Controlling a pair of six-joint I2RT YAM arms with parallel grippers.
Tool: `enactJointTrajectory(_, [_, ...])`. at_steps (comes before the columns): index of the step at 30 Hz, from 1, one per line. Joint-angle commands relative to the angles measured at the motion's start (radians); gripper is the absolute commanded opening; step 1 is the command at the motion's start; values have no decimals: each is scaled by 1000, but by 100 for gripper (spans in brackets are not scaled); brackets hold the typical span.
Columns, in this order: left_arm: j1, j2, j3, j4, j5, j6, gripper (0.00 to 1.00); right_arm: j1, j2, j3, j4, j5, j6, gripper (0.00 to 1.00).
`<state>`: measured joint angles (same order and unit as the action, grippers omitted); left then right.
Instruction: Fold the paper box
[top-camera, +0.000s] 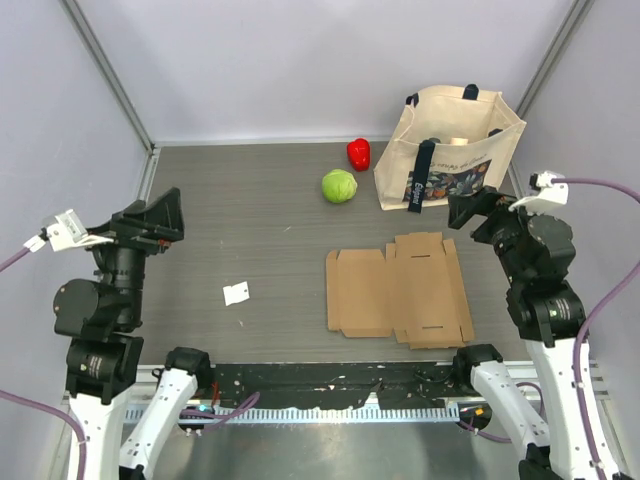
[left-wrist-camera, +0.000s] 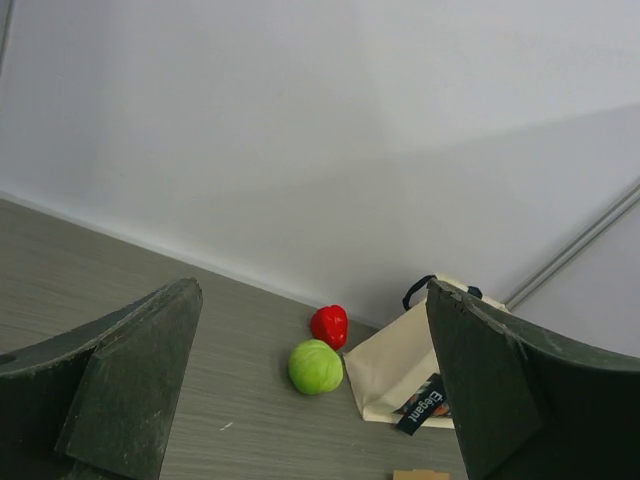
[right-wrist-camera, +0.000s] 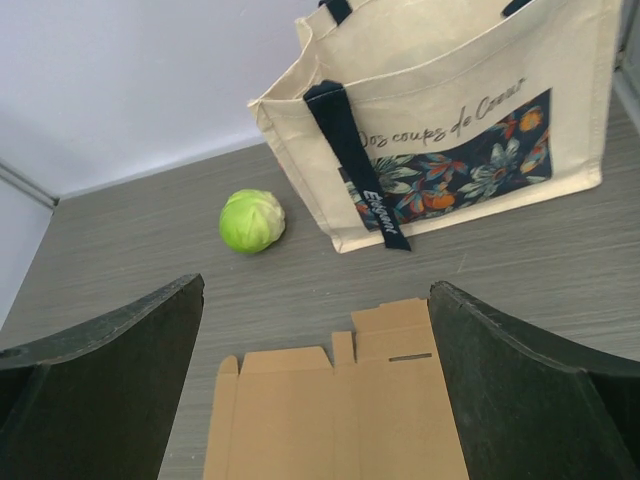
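The paper box (top-camera: 400, 290) lies flat and unfolded on the grey table, right of centre; it is plain brown cardboard with flaps, tabs and slots. It also shows in the right wrist view (right-wrist-camera: 340, 415), below the jaws. My left gripper (top-camera: 160, 215) is open and empty, raised at the far left, well away from the box. My right gripper (top-camera: 470, 212) is open and empty, raised above the box's far right corner, beside the tote bag. Only a corner of the box (left-wrist-camera: 420, 474) shows in the left wrist view.
A beige canvas tote bag (top-camera: 450, 150) with dark handles stands at the back right. A green cabbage (top-camera: 339, 186) and a red pepper (top-camera: 358, 153) lie left of it. A small white paper scrap (top-camera: 236, 293) lies left of the box. Grey walls enclose the table.
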<state>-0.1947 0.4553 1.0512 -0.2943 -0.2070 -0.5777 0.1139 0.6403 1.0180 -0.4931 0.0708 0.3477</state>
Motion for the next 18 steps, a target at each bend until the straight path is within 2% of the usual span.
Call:
enactJointTrajectory(1, [5, 80, 16, 57, 63, -22, 100, 1, 99, -30, 57, -118, 39, 100])
enactJointTrajectory(2, [5, 92, 18, 50, 72, -27, 100, 4, 134, -39, 63, -214, 19, 99])
enactJointTrajectory(7, [5, 201, 20, 44, 188, -42, 100, 18, 223, -153, 131, -345, 80, 100])
enactJointTrajectory(9, [5, 233, 13, 46, 202, -48, 100, 18, 280, -192, 125, -326, 94, 100])
enactJointTrajectory(13, [5, 351, 12, 49, 355, -63, 100, -13, 373, -248, 107, -281, 115, 100])
enactJointTrajectory(18, [5, 529, 10, 60, 518, -62, 100, -173, 411, -306, 111, -184, 163, 100])
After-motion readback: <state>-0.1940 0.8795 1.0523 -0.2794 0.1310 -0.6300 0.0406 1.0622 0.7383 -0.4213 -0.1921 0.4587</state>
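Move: The flat paper box lies well below both my open hands: about 35 cm under my right hand, its middle roughly 2 cm back and 7 cm to the left. The tote bag stands about 24 cm ahead of that hand, 1 cm to its right; the cabbage is 20 cm ahead and 20 cm left. From my left hand the box is some 41 cm right, 3 cm ahead and 45 cm down, with the white card about 3 cm ahead and 6 cm right. I drop my right hand fast, about 22 cm, down towards the box, easing forward and left early on, then drawing back rightwards as its fingers tip down some 35 degrees. Meanwhile my left hand swings forward, down and right towards the box, tipping down and turning clockwise. Both grippers stay wide open and touch nothing. ##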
